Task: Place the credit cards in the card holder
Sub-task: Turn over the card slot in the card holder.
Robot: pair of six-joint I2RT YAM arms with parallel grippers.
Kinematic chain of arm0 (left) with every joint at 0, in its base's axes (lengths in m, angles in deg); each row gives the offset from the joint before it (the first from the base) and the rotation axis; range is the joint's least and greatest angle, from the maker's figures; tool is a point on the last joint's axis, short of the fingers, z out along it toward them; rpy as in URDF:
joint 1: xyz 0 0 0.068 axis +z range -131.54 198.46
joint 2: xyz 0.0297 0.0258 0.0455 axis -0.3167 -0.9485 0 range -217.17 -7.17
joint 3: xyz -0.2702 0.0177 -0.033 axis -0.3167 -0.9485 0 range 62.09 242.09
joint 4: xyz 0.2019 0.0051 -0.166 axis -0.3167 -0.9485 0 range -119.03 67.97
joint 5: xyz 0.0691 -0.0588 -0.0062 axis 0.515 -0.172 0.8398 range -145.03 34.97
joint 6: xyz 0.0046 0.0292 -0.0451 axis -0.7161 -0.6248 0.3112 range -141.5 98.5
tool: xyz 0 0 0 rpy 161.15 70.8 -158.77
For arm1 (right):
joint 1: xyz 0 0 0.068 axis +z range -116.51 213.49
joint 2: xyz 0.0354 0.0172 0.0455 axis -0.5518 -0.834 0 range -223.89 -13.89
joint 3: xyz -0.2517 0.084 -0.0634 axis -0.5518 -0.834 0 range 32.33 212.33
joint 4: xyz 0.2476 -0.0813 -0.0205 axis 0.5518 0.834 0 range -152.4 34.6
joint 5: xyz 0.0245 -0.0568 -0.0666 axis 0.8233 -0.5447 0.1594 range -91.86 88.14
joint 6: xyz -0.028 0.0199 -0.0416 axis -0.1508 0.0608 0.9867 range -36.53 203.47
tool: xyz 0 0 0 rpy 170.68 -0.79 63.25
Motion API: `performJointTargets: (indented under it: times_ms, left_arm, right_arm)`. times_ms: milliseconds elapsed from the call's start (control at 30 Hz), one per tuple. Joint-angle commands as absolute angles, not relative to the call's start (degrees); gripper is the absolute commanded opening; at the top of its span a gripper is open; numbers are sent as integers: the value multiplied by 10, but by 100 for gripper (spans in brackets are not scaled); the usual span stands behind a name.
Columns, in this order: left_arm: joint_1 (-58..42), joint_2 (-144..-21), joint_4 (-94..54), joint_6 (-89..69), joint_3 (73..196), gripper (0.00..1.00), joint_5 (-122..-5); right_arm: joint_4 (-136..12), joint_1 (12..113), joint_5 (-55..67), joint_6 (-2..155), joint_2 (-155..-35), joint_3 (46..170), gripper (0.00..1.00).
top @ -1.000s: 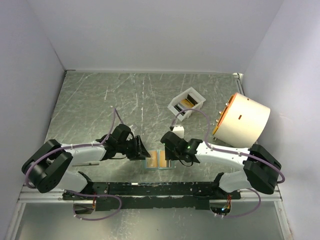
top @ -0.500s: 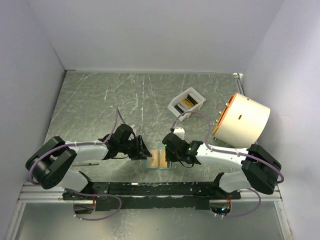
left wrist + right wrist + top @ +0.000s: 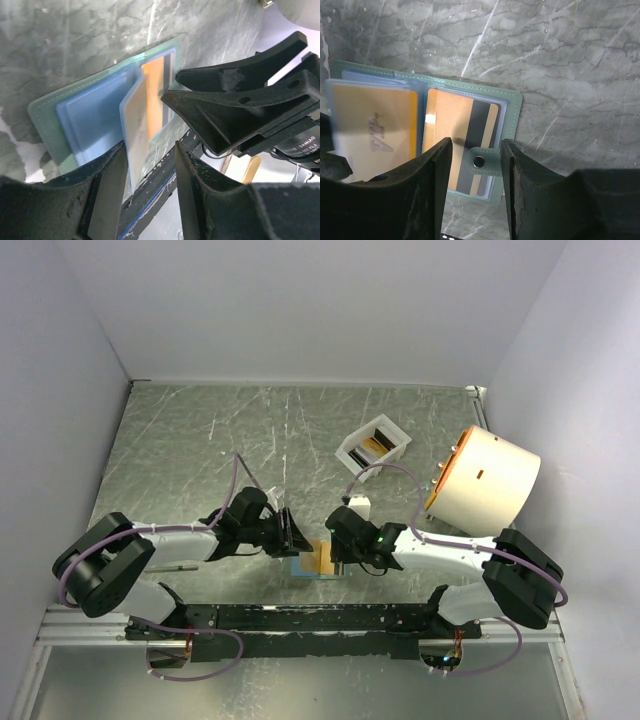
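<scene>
The card holder (image 3: 318, 562) lies open near the table's front edge, sage green with a pale blue inside (image 3: 90, 120). Its right pocket holds a gold credit card with a dark stripe (image 3: 465, 137). A clear inner leaf with another gold card (image 3: 136, 125) stands lifted off the left half, leaning on one finger of my left gripper (image 3: 149, 150), whose jaws stand apart. My right gripper (image 3: 475, 145) is open just above the holder's right half, its fingers either side of the snap tab (image 3: 480, 161). More cards (image 3: 373, 446) lie in the tray.
A white tray (image 3: 345, 452) sits at the back right of the middle. A large beige drum-shaped object (image 3: 485, 480) stands at the right edge. The black base rail (image 3: 320, 618) runs just in front of the card holder.
My left gripper has moved right to the card holder's left side and the inner leaf has swung upright. The right gripper has barely shifted.
</scene>
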State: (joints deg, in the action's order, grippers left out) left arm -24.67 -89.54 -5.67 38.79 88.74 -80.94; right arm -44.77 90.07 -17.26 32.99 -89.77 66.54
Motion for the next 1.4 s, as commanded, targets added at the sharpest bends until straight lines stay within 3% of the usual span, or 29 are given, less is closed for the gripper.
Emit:
performJointTargets:
  times_ms: [0, 400, 1033, 1367]
  left_arm:
    - [-257, -905, 8, 401, 901, 52, -839]
    - [-282, -921, 8, 400, 945, 52, -842]
    - [-313, -975, -2, 389, 986, 51, -823]
    - [-319, -931, -109, 353, 999, 47, -749]
  right_arm:
    - [-452, 899, -160, 319, -896, 648, 43]
    - [-437, 899, -169, 323, -888, 657, 42]
    - [-288, 899, -295, 299, -760, 703, 42]
    - [-314, 899, -280, 331, -737, 721, 43]
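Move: The raised card slot stands at the left fingertips, its middle about 2 cm to their right, 1 cm back and 2 cm lower. The holder's right half, where it is to be laid, is some 6 cm right, 1 cm back and 4 cm below the left hand. The blue left pocket is 1 cm back and 4 cm under that hand. From the right hand, low over the right half, the slot is about 5 cm left, level fore and aft, and 1 cm higher; the closure strap lies 1 cm right and 1 cm back. Sweep the left gripper about 5 cm to the right with its fingers half open, rising some 4 cm as it carries the raised slot over the spine, then dip about 2 cm above the right half. Keep the right gripper still over that half at first, then lift it some 7 cm and draw it 4 cm right, out of the slot's way. ##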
